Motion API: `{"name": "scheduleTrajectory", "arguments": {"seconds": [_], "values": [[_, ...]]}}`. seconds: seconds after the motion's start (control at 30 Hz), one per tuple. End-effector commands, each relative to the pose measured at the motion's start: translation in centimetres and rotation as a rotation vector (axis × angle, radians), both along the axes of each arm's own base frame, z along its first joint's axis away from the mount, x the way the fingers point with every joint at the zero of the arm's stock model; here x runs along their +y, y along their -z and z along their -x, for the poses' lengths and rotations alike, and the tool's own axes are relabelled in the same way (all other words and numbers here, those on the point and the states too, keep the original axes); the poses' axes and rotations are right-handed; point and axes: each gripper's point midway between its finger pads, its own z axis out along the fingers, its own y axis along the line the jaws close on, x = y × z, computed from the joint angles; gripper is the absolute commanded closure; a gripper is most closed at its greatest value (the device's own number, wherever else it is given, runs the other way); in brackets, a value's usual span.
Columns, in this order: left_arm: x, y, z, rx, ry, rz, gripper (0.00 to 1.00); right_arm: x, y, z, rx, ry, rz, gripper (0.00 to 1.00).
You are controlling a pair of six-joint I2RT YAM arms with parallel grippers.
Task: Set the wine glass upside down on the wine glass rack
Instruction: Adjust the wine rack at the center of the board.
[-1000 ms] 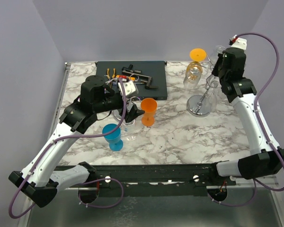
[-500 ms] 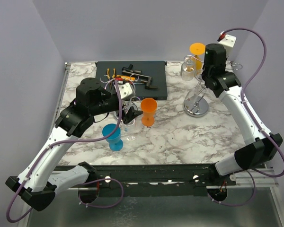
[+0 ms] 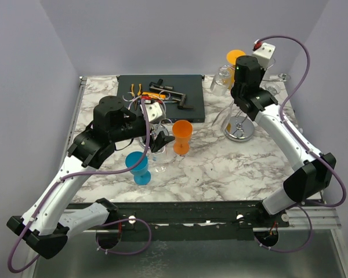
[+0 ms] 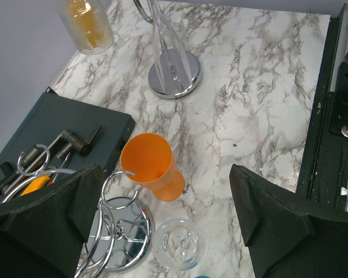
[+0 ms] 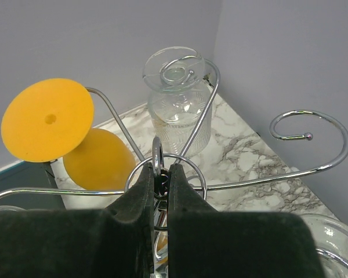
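Note:
The chrome wine glass rack [image 3: 239,128] stands at the back right. My right gripper [image 5: 161,174] is shut on the ring at the rack's top [image 3: 239,99]. An orange glass [image 5: 46,119] and a clear ribbed glass [image 5: 178,107] hang upside down from its arms. One hook [image 5: 310,130] is bare. A clear wine glass [image 4: 180,243] stands upright on the marble, directly below my open left gripper [image 4: 165,200], which holds nothing. In the top view that glass [image 3: 160,163] is partly hidden by the left gripper [image 3: 158,141].
A second chrome rack [image 4: 119,237] stands just left of the clear glass. An upright orange glass [image 3: 182,137] and a blue one [image 3: 140,168] flank it. A dark tray [image 3: 188,107] with tools lies at the back. Another clear glass [image 5: 330,243] sits at the right wrist view's corner.
The right arm has swung left and the rack it grips has shifted left with it. The left arm has drawn back slightly and stays open above the clear glass.

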Motion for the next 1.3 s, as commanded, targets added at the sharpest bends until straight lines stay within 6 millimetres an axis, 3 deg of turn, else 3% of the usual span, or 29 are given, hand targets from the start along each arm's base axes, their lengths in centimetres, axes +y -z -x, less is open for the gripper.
{"name": "scheduleTrajectory", "arguments": {"seconds": [0.0, 0.13, 0.43, 0.77, 1.0, 1.13, 1.27], "values": [[0.5, 0.0, 0.2, -0.015, -0.019, -0.005, 0.01, -0.9, -8.8, 0.8, -0.360, 0.066, -0.222, 0.99], [0.5, 0.4, 0.2, -0.011, -0.015, -0.011, 0.01, -1.3, -8.9, 2.2, -0.387, 0.036, -0.239, 0.74], [0.2, 0.0, 0.3, -0.003, -0.003, 0.000, 0.01, -0.1, -9.0, 2.9, -0.341, -0.077, -0.257, 0.49], [0.5, -0.6, 0.0, 0.018, -0.047, 0.019, 0.01, 1.7, -12.9, 4.5, -0.333, -0.265, -0.227, 0.42], [1.3, -0.9, -1.6, 0.044, -0.166, 0.025, 0.01, 8.1, -12.6, 5.1, -0.144, -0.591, -0.174, 0.34], [2.6, -0.5, -2.6, 0.060, -0.270, 0.012, 0.01, 12.9, -11.6, 6.6, -0.060, -0.725, -0.122, 0.34], [3.7, 0.2, -2.4, 0.082, -0.315, -0.016, 0.01, 16.5, -10.4, 8.2, 0.008, -0.822, -0.112, 0.34]]}}
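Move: Between the right hand's shut fingers stands the small ring topping the wine rack. The yellow goblet hangs about 9 cm ahead and 6 cm left, a clear glass some 3 cm ahead and 11 cm left, and another 13 cm ahead and 8 cm right, all some 5 cm below the hand. For the left hand, the ring is roughly 20 cm ahead and 32 cm to the right, about level. Letting go of the rack's top ring, the right hand opens to about two-thirds and lifts clear, up some 10 cm and slightly back, its fingers tipping upward. Climbing on, it then swings about 13 cm left, away from the rack, turning some 40 degrees counter-clockwise. Late on, the open left hand eases slightly forward and left, turning a little counter-clockwise. ##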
